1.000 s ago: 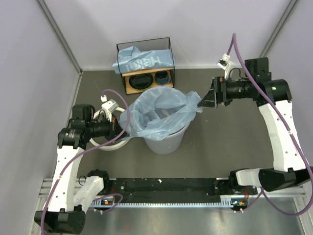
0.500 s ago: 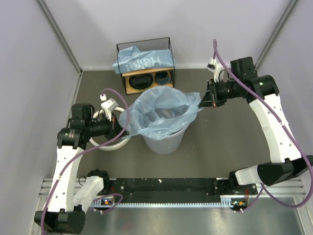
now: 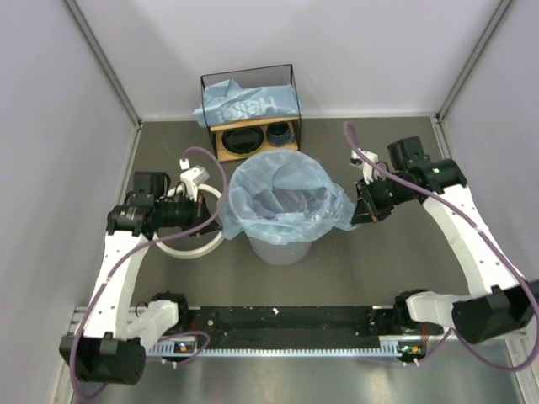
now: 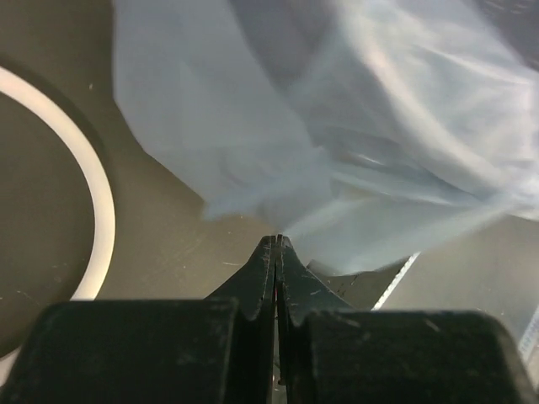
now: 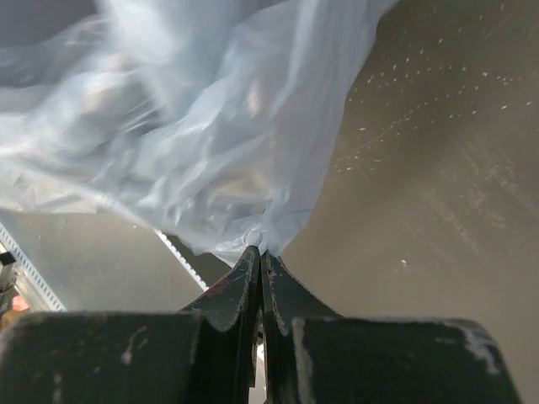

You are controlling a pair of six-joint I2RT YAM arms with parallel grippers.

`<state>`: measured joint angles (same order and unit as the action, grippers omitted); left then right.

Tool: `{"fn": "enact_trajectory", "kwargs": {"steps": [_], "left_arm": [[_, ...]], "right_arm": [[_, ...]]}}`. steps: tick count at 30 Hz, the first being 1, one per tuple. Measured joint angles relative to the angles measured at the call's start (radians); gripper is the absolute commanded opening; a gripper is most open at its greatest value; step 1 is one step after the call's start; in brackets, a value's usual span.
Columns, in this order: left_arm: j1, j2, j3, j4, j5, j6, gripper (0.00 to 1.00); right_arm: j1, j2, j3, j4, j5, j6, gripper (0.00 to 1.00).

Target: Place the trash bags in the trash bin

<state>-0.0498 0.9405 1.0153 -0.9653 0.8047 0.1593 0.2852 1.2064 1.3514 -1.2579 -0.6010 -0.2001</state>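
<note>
A light-blue trash bag lies spread open over the mouth of the whitish trash bin at the table's middle, its film hanging over the bin's sides. My left gripper is shut on the bag's left edge; in the left wrist view the bag rises from the closed gripper. My right gripper is shut on the bag's right edge, and the film bunches at its tips. A second blue bag with white lettering lies on the shelf.
The bin's white ring lies flat on the table left of the bin, under my left arm; it shows as a ring in the left wrist view. The wire-framed wooden shelf at the back holds a dark bowl and a cup.
My right gripper closed on the bag's right corner and moved down and toward the near side. My left gripper shifted slightly. The bag's mouth now spreads lower and wider over the bin.
</note>
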Motion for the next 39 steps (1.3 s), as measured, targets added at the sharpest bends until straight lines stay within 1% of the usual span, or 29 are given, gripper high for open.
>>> {"fn": "enact_trajectory", "kwargs": {"steps": [6, 10, 11, 12, 13, 14, 15, 18, 20, 22, 23, 25, 28, 31, 34, 36, 38, 39], "left_arm": [[-0.002, 0.167, -0.011, 0.013, -0.043, -0.031, 0.00], [-0.002, 0.258, -0.011, 0.018, -0.078, -0.029, 0.00], [-0.002, 0.273, -0.011, 0.017, -0.086, -0.026, 0.07], [0.000, 0.281, -0.011, 0.015, -0.082, -0.020, 0.18], [0.009, 0.288, -0.008, 0.004, -0.049, -0.001, 0.32], [0.023, 0.288, -0.003, -0.010, -0.019, 0.017, 0.42], [0.045, 0.283, 0.005, -0.026, 0.027, 0.034, 0.56], [0.161, 0.231, 0.051, -0.056, 0.161, 0.073, 0.63], [0.220, 0.180, 0.090, -0.072, 0.230, 0.094, 0.65], [0.239, 0.138, 0.119, -0.092, 0.283, 0.108, 0.68], [0.251, 0.121, 0.124, -0.098, 0.310, 0.102, 0.71], [0.295, 0.108, 0.116, -0.105, 0.374, 0.061, 0.84], [0.383, 0.122, 0.083, -0.084, 0.482, -0.029, 0.87], [0.389, 0.156, 0.047, -0.068, 0.542, -0.077, 0.88], [0.375, 0.135, 0.002, -0.050, 0.570, -0.107, 0.88], [0.344, 0.107, -0.037, -0.012, 0.573, -0.158, 0.86], [0.309, 0.073, -0.093, 0.081, 0.571, -0.244, 0.82], [0.290, 0.055, -0.126, 0.144, 0.564, -0.311, 0.74]], "right_arm": [[-0.014, 0.131, -0.087, 0.097, 0.003, 0.010, 0.00], [-0.026, 0.169, -0.125, 0.156, -0.004, 0.017, 0.00], [-0.026, 0.170, -0.134, 0.161, -0.007, 0.018, 0.00], [-0.026, 0.171, -0.139, 0.163, -0.013, 0.020, 0.00], [-0.026, 0.171, -0.140, 0.166, -0.023, 0.021, 0.00], [-0.026, 0.171, -0.140, 0.172, -0.037, 0.025, 0.00], [-0.026, 0.169, -0.140, 0.175, -0.048, 0.028, 0.00], [-0.026, 0.156, -0.140, 0.182, -0.093, 0.041, 0.00], [-0.026, 0.138, -0.140, 0.185, -0.115, 0.046, 0.00], [-0.026, 0.113, -0.140, 0.188, -0.139, 0.049, 0.00], [-0.026, 0.098, -0.140, 0.190, -0.152, 0.052, 0.00], [-0.026, 0.067, -0.145, 0.196, -0.178, 0.055, 0.00], [-0.025, 0.021, -0.161, 0.198, -0.208, 0.055, 0.00], [-0.017, -0.005, -0.175, 0.198, -0.224, 0.057, 0.00], [-0.006, -0.010, -0.193, 0.201, -0.235, 0.062, 0.00], [-0.002, -0.010, -0.203, 0.199, -0.237, 0.063, 0.00], [0.002, -0.010, -0.209, 0.201, -0.239, 0.064, 0.00], [0.003, -0.010, -0.212, 0.202, -0.240, 0.065, 0.00]]}}
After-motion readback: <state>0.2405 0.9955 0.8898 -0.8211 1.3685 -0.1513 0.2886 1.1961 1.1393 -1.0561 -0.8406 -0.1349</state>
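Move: The left gripper holds the trash bag's left edge; the trash bin's middle is about 14 cm to its right, 6 cm ahead and some 11 cm below. The white rim ring lies on the table roughly 13 cm to its left, 5 cm ahead and 24 cm down. The right gripper is shut on the bag's right edge, with the bin about 18 cm left of it, 6 cm ahead and 12 cm lower. With both grippers shut on the bag's edges, pull down some 7 cm and a little forward beside the bin. Then open the left gripper wide, rise about 12 cm while swinging its fingers up to nearly level, and come back rightward to the loosened flap. Keep the right one shut, easing it up, back and left towards the bin. ##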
